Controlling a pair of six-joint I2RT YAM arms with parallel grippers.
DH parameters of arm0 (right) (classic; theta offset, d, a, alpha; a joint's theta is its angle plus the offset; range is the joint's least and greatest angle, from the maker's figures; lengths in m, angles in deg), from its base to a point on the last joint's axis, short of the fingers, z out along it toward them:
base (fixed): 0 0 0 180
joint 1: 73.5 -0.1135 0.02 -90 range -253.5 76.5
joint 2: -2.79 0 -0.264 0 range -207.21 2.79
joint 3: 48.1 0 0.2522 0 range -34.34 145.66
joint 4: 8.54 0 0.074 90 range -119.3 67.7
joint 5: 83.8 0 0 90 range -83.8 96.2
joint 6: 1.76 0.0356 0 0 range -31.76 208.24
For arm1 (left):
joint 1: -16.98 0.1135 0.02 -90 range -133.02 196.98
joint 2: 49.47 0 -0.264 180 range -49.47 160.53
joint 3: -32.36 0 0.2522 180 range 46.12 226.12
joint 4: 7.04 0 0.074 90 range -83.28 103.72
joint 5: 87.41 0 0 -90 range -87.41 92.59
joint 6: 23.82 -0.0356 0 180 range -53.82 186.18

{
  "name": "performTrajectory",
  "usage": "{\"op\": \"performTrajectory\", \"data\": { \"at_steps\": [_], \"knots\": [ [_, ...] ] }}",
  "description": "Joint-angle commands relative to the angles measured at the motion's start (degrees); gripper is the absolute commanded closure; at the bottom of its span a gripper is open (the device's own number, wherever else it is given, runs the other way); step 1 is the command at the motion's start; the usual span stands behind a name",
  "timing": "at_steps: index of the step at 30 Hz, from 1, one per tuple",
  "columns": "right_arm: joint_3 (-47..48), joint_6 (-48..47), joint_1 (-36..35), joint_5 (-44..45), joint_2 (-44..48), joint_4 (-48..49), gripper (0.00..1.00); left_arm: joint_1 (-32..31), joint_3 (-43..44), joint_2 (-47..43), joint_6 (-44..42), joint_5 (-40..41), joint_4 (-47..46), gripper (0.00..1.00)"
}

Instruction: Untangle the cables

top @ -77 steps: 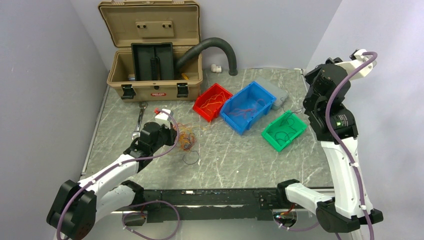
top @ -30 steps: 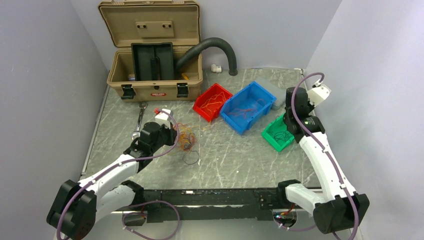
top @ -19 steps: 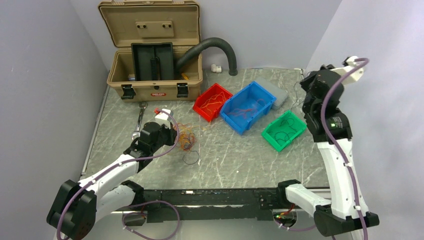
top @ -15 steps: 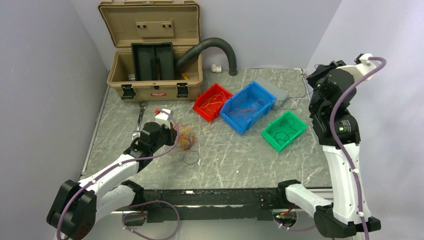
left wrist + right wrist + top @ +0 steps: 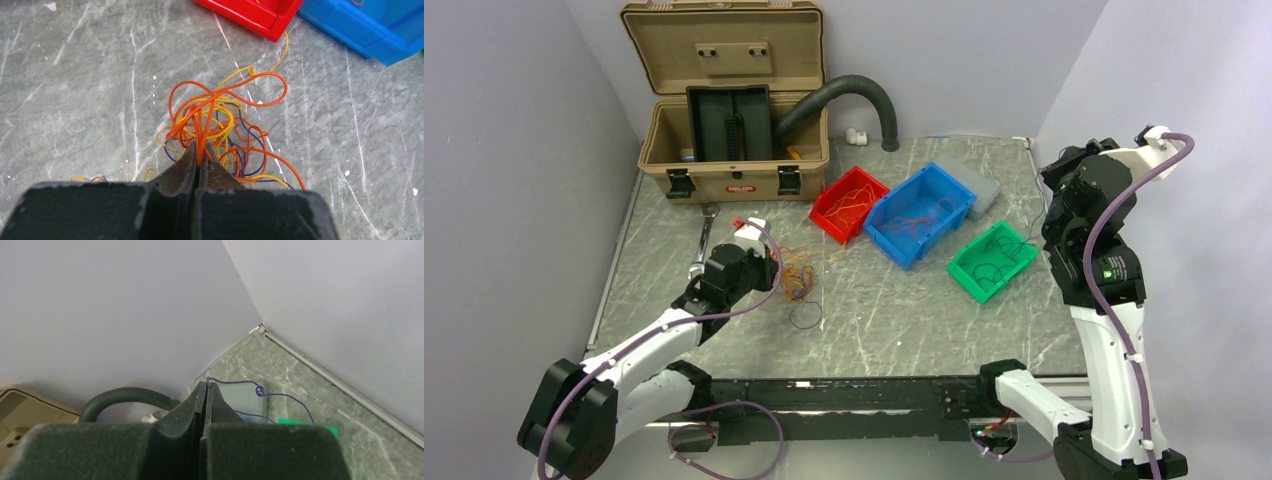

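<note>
A loose tangle of orange, yellow and purple cables (image 5: pixel 220 120) lies on the marble table, left of centre (image 5: pixel 796 272). My left gripper (image 5: pixel 201 152) is shut on a few orange strands at the tangle's near edge (image 5: pixel 776 262). My right gripper (image 5: pixel 207 385) is raised high at the table's right side (image 5: pixel 1056 168), shut on the end of one thin purple cable (image 5: pixel 259 390) with a small knot. That cable hangs down toward the green bin (image 5: pixel 969 280). One black loop (image 5: pixel 805 316) lies apart, just in front of the tangle.
A red bin (image 5: pixel 830 224) holds orange wires, a blue bin (image 5: pixel 902 246) red ones and the green bin black ones. An open tan toolbox (image 5: pixel 734 180) and a black ribbed hose (image 5: pixel 864 88) stand at the back. A grey box (image 5: pixel 986 186) sits behind the blue bin.
The right arm has risen from the green bin and swung up to the right with the thin purple cable. The left arm and the tangle have not moved.
</note>
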Motion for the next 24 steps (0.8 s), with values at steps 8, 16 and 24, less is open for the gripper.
{"op": "performTrajectory", "data": {
  "at_steps": [8,16,24],
  "knots": [
    [-7.82,-0.33,0.14,2.85,2.02,0.05,1.00,0.01,0.30,-0.03,-0.94,0.37,-2.88,1.00],
    [-12.69,0.95,0.17,5.62,1.48,0.01,1.00,0.01,0.28,-0.27,-1.01,0.38,-2.66,1.00],
    [-21.63,4.95,0.15,3.45,-0.78,1.11,1.00,0.00,0.30,-0.51,-1.12,0.38,-2.55,1.00]
  ]
}}
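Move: The right hand holds the purple cable high over the right side of the table. The green bin is some 43 cm below it, about 5 cm ahead and 2 cm to its left. The blue bin stands roughly 18 cm ahead and 17 cm left of this hand, and the grey case about 26 cm ahead and 3 cm left. From the left hand, the green bin lies some 43 cm right, 5 cm ahead. The right hand, still pinching the purple cable, sinks some 13 cm towards the green bin, fingers tipping down 15 degrees. ##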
